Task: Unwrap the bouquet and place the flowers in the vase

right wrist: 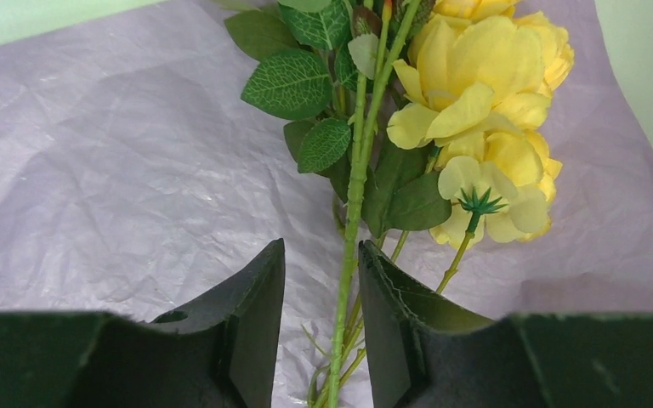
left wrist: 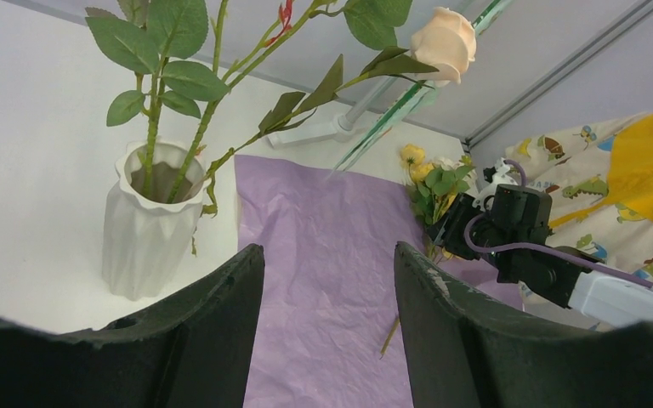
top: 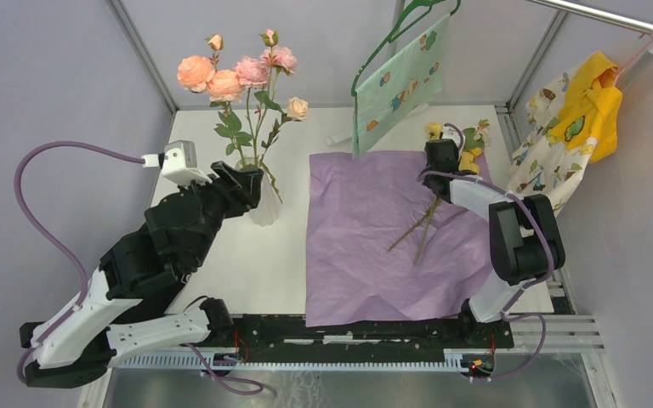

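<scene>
The bouquet's purple paper (top: 366,246) (left wrist: 323,221) (right wrist: 93,170) lies spread flat on the table. On its far right corner lies a spray of yellow flowers (top: 474,144) (right wrist: 476,102) (left wrist: 429,174), stems pointing toward me. My right gripper (top: 444,153) (right wrist: 321,246) is open with its jaws either side of the green stems (right wrist: 349,255), a gap showing on the left. The white ribbed vase (top: 265,208) (left wrist: 149,225) stands left of the paper and holds pink and peach roses (top: 238,72). My left gripper (top: 251,183) (left wrist: 329,251) hangs open and empty beside the vase.
A mint-green patterned cloth (top: 395,81) hangs on a hanger over the paper's far edge. A yellow and cream garment (top: 578,119) hangs from a rail (top: 595,15) at the right. Metal frame posts stand at the back corners.
</scene>
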Robot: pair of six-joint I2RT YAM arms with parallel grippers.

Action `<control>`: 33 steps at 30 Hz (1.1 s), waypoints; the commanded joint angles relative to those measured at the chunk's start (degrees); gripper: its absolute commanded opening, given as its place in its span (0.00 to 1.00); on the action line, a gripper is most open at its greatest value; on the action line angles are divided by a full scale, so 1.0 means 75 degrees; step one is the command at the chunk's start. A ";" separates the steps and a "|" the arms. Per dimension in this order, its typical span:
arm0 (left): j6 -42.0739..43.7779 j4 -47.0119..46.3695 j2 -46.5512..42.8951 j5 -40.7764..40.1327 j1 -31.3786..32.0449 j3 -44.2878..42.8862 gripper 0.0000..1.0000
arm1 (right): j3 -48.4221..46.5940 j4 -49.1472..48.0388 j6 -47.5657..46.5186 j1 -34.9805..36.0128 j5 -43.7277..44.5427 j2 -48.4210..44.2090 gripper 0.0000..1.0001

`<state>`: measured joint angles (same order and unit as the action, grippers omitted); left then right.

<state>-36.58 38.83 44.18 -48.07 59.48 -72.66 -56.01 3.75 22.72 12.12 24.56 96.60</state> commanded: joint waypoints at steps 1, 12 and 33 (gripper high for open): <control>0.0213 -0.0359 -0.0160 -0.0019 -0.0020 0.0049 0.64 | -0.0026 -0.0143 0.0064 -0.0103 0.0083 0.0270 0.42; 0.0236 -0.0355 -0.0208 -0.0035 -0.0014 0.0079 0.65 | -0.0304 -0.0072 0.0086 -0.0294 -0.0083 0.0671 0.28; 0.0178 -0.0357 -0.0165 -0.0071 -0.0014 0.0157 0.65 | 0.0745 -0.1040 0.0259 -0.0051 -0.1221 -0.1691 0.00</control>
<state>-36.58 38.81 42.61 -47.90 59.48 -71.50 -51.42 1.72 24.36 10.57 18.06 90.24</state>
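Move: The green flower stem lies about 4 cm below the right hand, some 1 cm to its right and level with it fore and aft. The yellow blooms lie roughly 7 cm to that hand's right, 3 cm ahead and 4 cm below; a single yellow bloom is some 7 cm ahead and 3 cm to its left. From the waiting left hand the stem is about 20 cm ahead, 45 cm to its right and some 36 cm below. Down about 3.5 cm and a little to its right, the right hand brings its half-open fingers onto the green stem among the yellow flowers, tipping slightly downward. There the fingers close almost fully and pinch the stem; the hand then rises about 5 cm with a drift of some 2 cm to its left, tilting back up and keeping the pinch. ##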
